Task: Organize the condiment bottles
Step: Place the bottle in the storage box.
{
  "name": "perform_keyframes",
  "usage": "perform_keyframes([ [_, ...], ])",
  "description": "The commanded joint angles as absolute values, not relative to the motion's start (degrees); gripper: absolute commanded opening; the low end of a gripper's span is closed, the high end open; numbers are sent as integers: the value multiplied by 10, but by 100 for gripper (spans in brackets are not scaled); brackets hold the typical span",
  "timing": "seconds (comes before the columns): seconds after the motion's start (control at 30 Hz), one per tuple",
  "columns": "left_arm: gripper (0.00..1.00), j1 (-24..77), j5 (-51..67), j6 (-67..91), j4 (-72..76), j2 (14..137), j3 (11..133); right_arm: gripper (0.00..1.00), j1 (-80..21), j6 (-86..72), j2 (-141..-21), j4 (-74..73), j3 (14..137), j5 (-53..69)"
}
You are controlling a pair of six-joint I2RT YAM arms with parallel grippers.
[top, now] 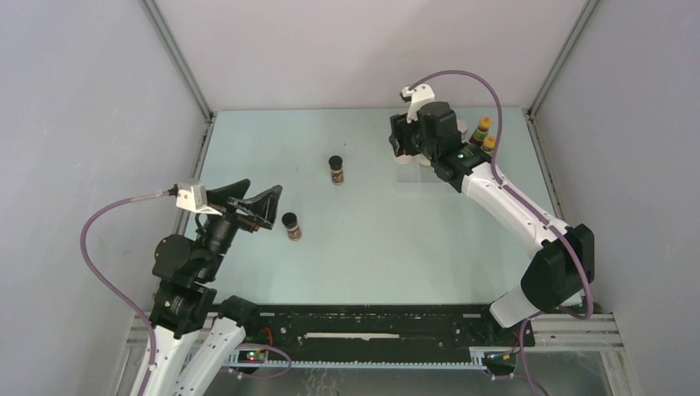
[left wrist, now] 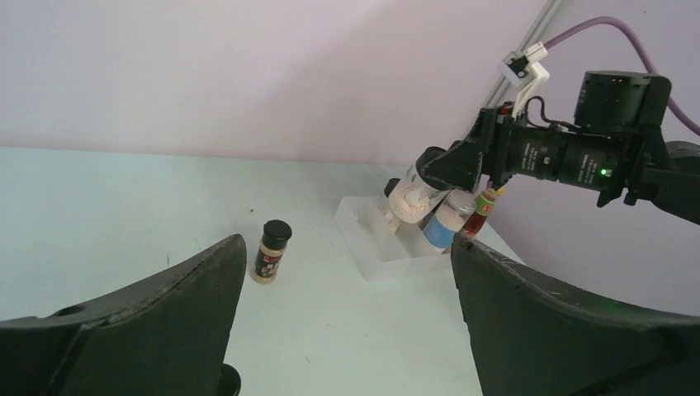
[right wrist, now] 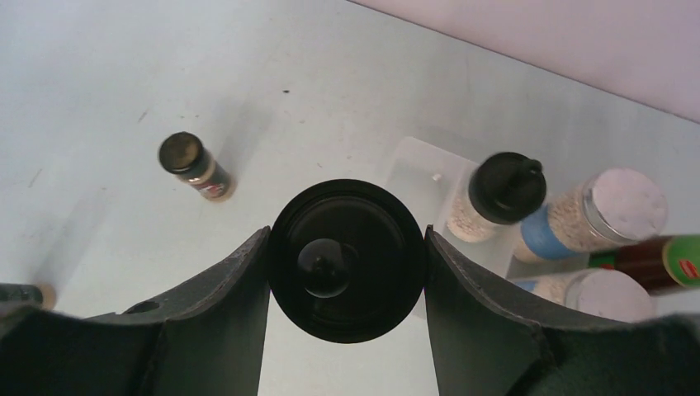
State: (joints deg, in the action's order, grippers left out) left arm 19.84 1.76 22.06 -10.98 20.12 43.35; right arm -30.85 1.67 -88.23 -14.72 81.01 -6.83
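Note:
My right gripper (right wrist: 347, 234) is shut on a black-lidded pale jar (right wrist: 347, 264) and holds it tilted over a clear stepped rack (left wrist: 369, 241) at the back right. On the rack stand a second black-lidded pale jar (right wrist: 494, 195), two grey-lidded blue-labelled jars (right wrist: 601, 211) (right wrist: 596, 294) and two red sauce bottles (right wrist: 652, 261). The top view shows two red bottles (top: 481, 129) (top: 489, 144). Two tiny dark jars (top: 336, 170) (top: 290, 226) stand upright mid-table. My left gripper (top: 264, 196) is open and empty, just left of the nearer tiny jar.
Grey enclosure walls and metal frame posts (top: 177, 58) close in the table's back and sides. My right arm (top: 512, 202) stretches across the right half of the table. A black rail (top: 371, 330) runs along the near edge.

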Motion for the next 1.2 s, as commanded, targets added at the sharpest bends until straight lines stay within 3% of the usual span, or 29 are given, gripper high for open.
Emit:
perform_keyframes([
  [0.0,98,196,27,230,-86,211,417,0,-289,3,-844,-84,792,-98],
  [1.17,98,196,29,231,-85,213,407,0,-206,-62,-837,-6,679,-164],
])
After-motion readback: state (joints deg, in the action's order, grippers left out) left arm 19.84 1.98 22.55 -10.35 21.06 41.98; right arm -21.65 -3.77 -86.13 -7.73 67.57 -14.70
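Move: The right hand already holds the black-lidded bottle. Its place, the near half of the storage box's second compartment from the left, lies about 11 cm right, 2 cm ahead and 22 cm below. The other black-lidded bottle stands about 6 cm beyond that place; the near white-lidded bottle is 8 cm to its right, the rear one 8 cm right and 7 cm farther out. From the left hand the place is roughly 51 cm right, 25 cm ahead, 33 cm down. Carry the black-lidded bottle with the right hand about 10 cm to the right and some 6 cm down, towards the gap in front of the other black-lidded bottle, briefly easing off the descent partway. Swing the wrist about 20 degrees clockwise on the way and keep the fingers closed on the lid. ##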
